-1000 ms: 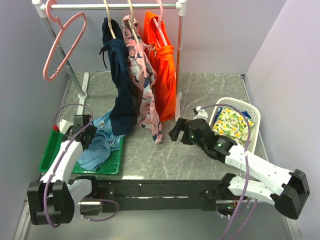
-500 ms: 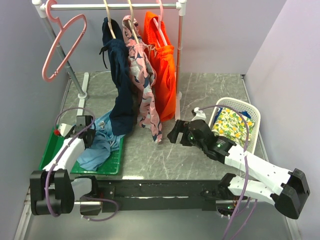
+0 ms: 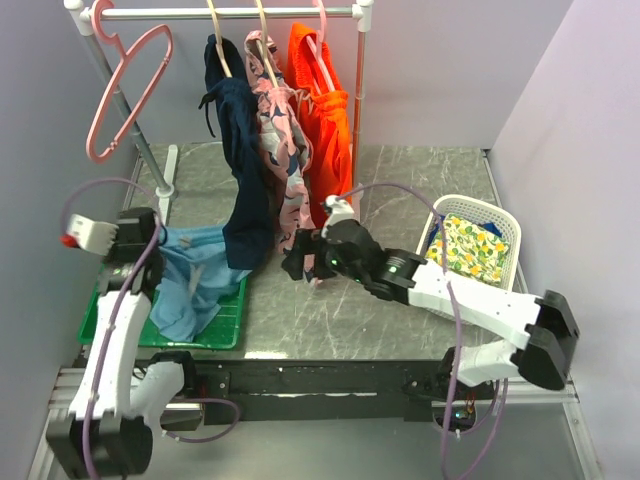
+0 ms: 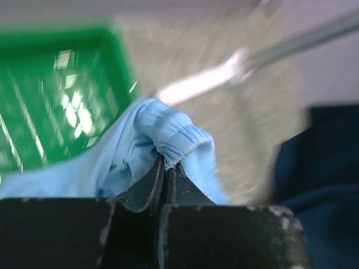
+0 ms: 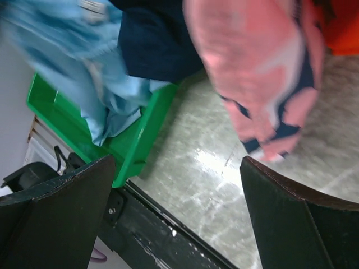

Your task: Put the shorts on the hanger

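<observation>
The light blue shorts (image 3: 195, 275) hang lifted over the green tray (image 3: 100, 312) at the left. My left gripper (image 3: 152, 240) is shut on their elastic waistband (image 4: 179, 140), raised above the tray. The bare pink hanger (image 3: 125, 90) hangs at the left end of the rail (image 3: 230, 12). My right gripper (image 3: 295, 262) stands open with nothing between its fingers, beside the hem of the pink patterned garment (image 3: 295, 190). In the right wrist view the blue shorts (image 5: 84, 73) and the tray (image 5: 134, 148) lie to the left.
On the rail hang navy shorts (image 3: 240, 170), the pink patterned garment and orange shorts (image 3: 325, 140). A white basket (image 3: 505, 232) with floral fabric stands at the right. The rack's base and pole (image 3: 150, 160) rise behind the tray.
My left gripper has shut on the blue shorts and risen, pulling them up from the tray. My right arm has swung left, from the basket to beside the hanging clothes.
</observation>
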### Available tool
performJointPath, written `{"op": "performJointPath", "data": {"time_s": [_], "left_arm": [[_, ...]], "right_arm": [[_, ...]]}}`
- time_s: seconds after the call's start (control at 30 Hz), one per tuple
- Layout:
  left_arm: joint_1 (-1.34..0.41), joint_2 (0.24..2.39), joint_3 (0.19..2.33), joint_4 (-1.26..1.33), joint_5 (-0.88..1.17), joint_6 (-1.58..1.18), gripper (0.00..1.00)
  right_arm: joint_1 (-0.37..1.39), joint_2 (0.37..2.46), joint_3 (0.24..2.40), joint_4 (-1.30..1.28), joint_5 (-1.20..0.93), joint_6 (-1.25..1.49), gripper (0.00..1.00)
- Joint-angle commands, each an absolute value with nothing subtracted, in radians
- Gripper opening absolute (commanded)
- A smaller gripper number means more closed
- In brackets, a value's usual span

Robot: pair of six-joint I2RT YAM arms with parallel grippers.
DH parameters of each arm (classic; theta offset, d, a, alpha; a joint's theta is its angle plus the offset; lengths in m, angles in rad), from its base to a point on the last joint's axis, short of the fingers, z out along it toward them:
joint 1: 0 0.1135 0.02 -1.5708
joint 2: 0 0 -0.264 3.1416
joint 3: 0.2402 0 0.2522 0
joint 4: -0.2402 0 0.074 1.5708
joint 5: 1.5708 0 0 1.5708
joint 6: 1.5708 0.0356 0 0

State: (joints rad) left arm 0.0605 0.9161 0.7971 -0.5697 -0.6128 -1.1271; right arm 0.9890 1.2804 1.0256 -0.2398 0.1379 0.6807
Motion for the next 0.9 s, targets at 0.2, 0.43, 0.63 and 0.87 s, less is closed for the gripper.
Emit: {"op": "performJointPath", "data": {"time_s": [0.2,0.43,0.63,0.87], "left_arm": [[0.066,0.753,1.155,-0.586,-0.735,-0.832,0.01],[0.067,0.773,1.310,-0.491,-0.540,-0.689,0.01],[0.066,0.798,1.396,-0.474,-0.394,-0.673,0.01],[0.067,0.816,1.586,-0.532,-0.226,-0.598,0.01]], "right_arm": [[1.040,1.518,1.282,-0.172,0.104,0.615,1.00],[1.048,1.744,1.512,-0.161,0.098,0.623,1.00],[1.045,1.998,1.762,-0.169,0.117,0.710,1.00],[1.006,2.184,1.910,-0.256,0.273,0.862,1.00]]}}
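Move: My left hand already pinches the light-blue shorts; the pink hanger's middle is about 33 cm above it, 12 cm ahead and 6 cm right, with the green bin 14 cm below, 8 cm back and 2 cm right. From my open right hand the shorts' middle lies some 18 cm left, 1 cm ahead and 10 cm lower; the navy trousers hang about 12 cm left and 8 cm ahead, the patterned trousers 8 cm straight ahead. Keeping the shorts pinched, I haul my left hand up about 29 cm towards the near end of the pink hanger, tipping the fingers from slanting down to nearly level and turning them clockwise. Meanwhile my wide-open right hand sweeps some 20 cm left and 10 cm forward, dipping late, towards the shorts' free side and close up against the navy trousers. ##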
